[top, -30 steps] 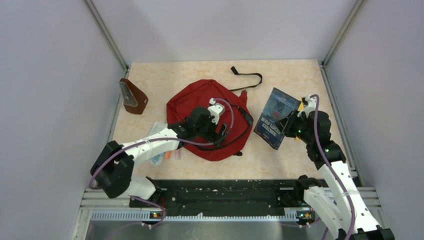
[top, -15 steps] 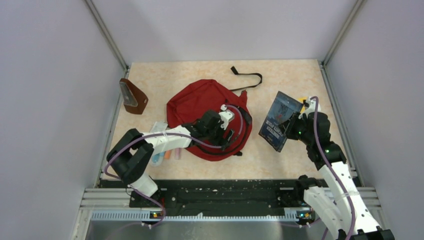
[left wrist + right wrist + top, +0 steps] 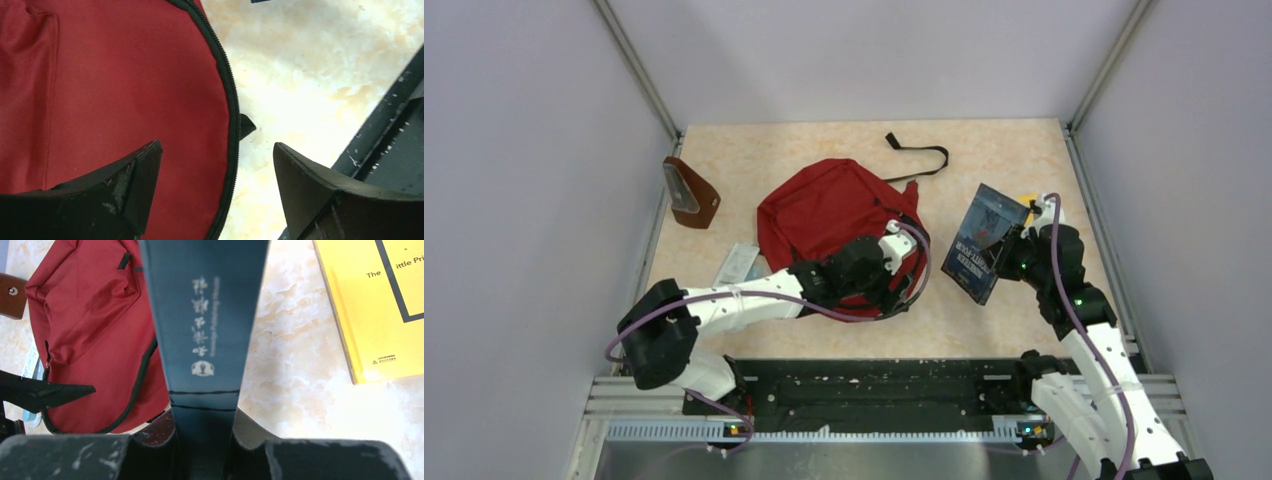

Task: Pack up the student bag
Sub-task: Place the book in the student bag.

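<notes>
The student bag is a dark-red backpack lying flat mid-table. My left gripper hovers open over its near right edge. In the left wrist view the bag and its black zipper run between the spread jaws of the left gripper, which hold nothing. My right gripper is shut on a dark blue book, held on edge and tilted just right of the bag. In the right wrist view the book's spine rises from the right gripper.
A yellow book lies flat on the table right of the blue one. A brown wedge pouch stands at the left wall. A black strap trails behind the bag. Clear packets lie left of the bag. A black rail borders the near edge.
My left arm swung right, from over the bag's middle to its near right edge. The right gripper shifted the blue book slightly, then held still.
</notes>
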`<state>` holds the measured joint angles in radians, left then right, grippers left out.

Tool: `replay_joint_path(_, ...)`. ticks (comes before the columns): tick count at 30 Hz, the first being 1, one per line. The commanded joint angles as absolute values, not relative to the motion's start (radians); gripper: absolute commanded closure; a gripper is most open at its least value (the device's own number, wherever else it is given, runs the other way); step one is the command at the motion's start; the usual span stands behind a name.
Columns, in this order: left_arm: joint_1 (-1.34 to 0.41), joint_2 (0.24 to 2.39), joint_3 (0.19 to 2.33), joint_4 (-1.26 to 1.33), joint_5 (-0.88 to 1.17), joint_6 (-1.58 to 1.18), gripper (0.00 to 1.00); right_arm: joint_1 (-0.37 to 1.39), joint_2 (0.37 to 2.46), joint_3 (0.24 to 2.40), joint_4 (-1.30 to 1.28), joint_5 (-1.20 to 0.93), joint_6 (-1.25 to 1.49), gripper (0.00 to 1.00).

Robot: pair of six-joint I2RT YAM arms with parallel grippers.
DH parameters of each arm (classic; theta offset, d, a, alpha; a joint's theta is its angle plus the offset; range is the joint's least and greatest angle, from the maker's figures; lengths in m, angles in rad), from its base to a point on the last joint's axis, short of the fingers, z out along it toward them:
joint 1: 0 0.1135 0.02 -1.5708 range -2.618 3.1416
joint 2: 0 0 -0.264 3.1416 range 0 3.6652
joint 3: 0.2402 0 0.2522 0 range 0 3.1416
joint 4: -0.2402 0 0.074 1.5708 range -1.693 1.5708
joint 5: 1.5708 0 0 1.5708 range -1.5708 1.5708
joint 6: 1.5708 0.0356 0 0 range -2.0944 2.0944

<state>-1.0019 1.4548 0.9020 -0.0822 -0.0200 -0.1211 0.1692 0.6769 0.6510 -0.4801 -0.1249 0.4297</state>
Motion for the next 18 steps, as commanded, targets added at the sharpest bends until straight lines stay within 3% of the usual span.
replay_joint_path(1, -1.021, 1.483, 0.955, -0.097, -0.166, -0.119, 0.13, 0.178, 0.659, 0.709, -0.357, -0.142, 0.442, 1.00)
replay_joint_path(6, -1.048, 1.526, 0.978, -0.126, -0.264, -0.100, 0.13, 0.177, 0.645, 0.709, -0.374, -0.129, 0.433, 1.00)
replay_joint_path(11, -1.055, 1.544, 0.996, -0.141, -0.281, -0.097, 0.22, 0.178, 0.636, 0.706, -0.382, -0.121, 0.431, 1.00)
replay_joint_path(15, -1.054, 1.528, 0.992, -0.134, -0.302, -0.108, 0.42, 0.178, 0.633, 0.704, -0.387, -0.118, 0.427, 1.00)
replay_joint_path(18, -1.055, 1.510, 0.992, -0.139, -0.356, -0.134, 0.68, 0.177, 0.631, 0.703, -0.389, -0.115, 0.425, 1.00)
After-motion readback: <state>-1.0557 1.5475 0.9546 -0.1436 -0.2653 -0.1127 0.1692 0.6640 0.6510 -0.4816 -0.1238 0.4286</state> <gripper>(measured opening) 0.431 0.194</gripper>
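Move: The left hand hangs open over the right-hand edge of the red bag. The zip edge of its flap lies about 2 cm ahead, 1 cm left and 3 cm below. The bag's middle is some 9 cm ahead and 12 cm left, about 6 cm lower. A small black tab is about 3 cm back, 2 cm right and 8 cm down. For the right hand, holding the book, that edge is roughly 17 cm left, 4 cm back and 10 cm lower. The left fingertips come down on either side of the bag's zip edge and close to about half their earlier gap, beginning to pinch the cloth there. To get there the hand eases about 3 cm forward and down, slightly left, while the wrist turns some 10 to 15 degrees, pointing the fingers more steeply down and a little more forward. ##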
